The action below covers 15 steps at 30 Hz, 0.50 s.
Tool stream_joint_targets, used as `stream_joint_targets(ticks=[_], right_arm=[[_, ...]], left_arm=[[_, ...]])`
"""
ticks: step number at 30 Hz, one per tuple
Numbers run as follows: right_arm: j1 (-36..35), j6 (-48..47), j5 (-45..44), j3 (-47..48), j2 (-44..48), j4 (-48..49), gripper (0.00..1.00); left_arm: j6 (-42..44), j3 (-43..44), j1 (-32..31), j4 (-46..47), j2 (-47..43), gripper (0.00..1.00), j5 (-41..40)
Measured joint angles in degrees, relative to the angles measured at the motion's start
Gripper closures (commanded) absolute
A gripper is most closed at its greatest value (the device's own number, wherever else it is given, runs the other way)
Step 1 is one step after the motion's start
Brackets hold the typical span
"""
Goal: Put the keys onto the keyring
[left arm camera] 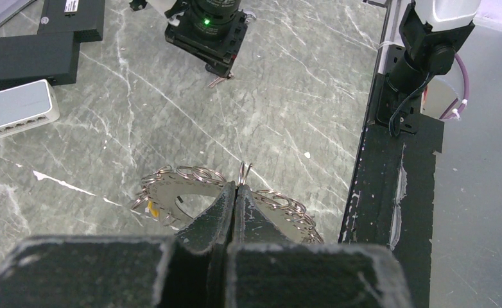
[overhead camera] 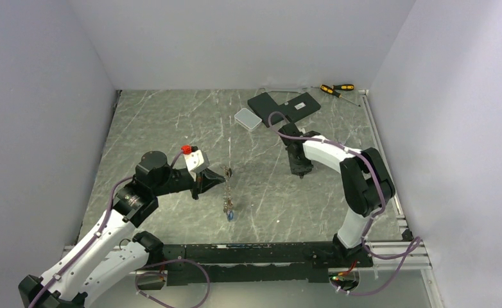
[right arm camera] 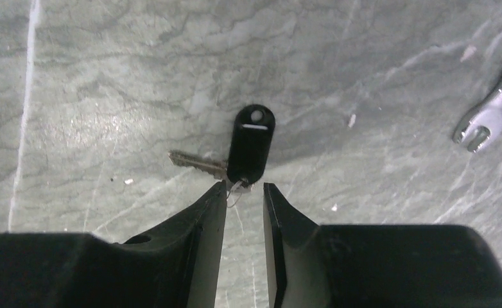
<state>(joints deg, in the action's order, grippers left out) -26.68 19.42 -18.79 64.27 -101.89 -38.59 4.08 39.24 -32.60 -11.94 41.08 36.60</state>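
My left gripper (overhead camera: 217, 178) (left arm camera: 237, 186) is shut on the rim of the keyring (left arm camera: 171, 190), with a small split ring poking out past its fingertips. It holds the flat silver keyring (overhead camera: 228, 187) edge-on above the table. Several small split rings line the rim, a yellow tag (left arm camera: 151, 207) shows on it, and a blue key (overhead camera: 230, 216) hangs at its lower end. My right gripper (overhead camera: 300, 171) (right arm camera: 244, 187) is open and points down at the table. Just ahead of its fingertips lies a key (right arm camera: 197, 163) with a black tag (right arm camera: 251, 144), its thin wire loop touching the left finger.
A silver wrench (right arm camera: 489, 117) lies to the right of the black-tagged key. A white switch box (overhead camera: 248, 119) (left arm camera: 17, 109), black boxes (overhead camera: 284, 104) and screwdrivers (overhead camera: 337, 88) sit at the back. A black rail (overhead camera: 268, 253) (left arm camera: 389, 179) runs along the near edge.
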Motion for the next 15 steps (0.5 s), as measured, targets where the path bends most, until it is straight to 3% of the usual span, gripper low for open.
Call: stream_joint_targets(ticks=[4,12,15], right_arm=[[0.0,1.6,-0.8,-1.0,2.9,-1.1,0.66],[0.0,3.8,-1.3,-2.6,3.8,-0.6,0.46],[0.0,4.2,-1.0,-3.0,3.8,-0.2,0.46]], left_arm=[[0.0,0.0,0.0,0.0,0.0,1.0,0.0],[0.0,0.0,0.0,0.0,-0.4,1.0,0.0],[0.0,0.0,0.0,0.0,-0.7,1.0,0.0]])
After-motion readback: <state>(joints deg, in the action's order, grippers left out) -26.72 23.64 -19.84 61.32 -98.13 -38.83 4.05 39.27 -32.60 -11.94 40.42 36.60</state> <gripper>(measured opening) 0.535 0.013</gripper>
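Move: The black tag with its key lies on the table about 3 cm ahead of the right fingertips, 1 cm to their right and 2 cm below, its small wire ring almost between the tips. The wrench lies some 14 cm to the right of that hand and 5 cm farther out; the white box stands about 21 cm ahead and 19 cm to the left. From the left hand, the tag is roughly 24 cm right, 11 cm ahead and 23 cm below. The right hand draws back about 1 cm from the black tag's middle, drifting slightly right, while it first rises some 1.5 cm and then sinks halfway back. Its fingers, pointing steeply down, spread from about a third to half open on either side of the wire ring; no grip is made. The left hand keeps its pinch on the large keyring and stays in place. ##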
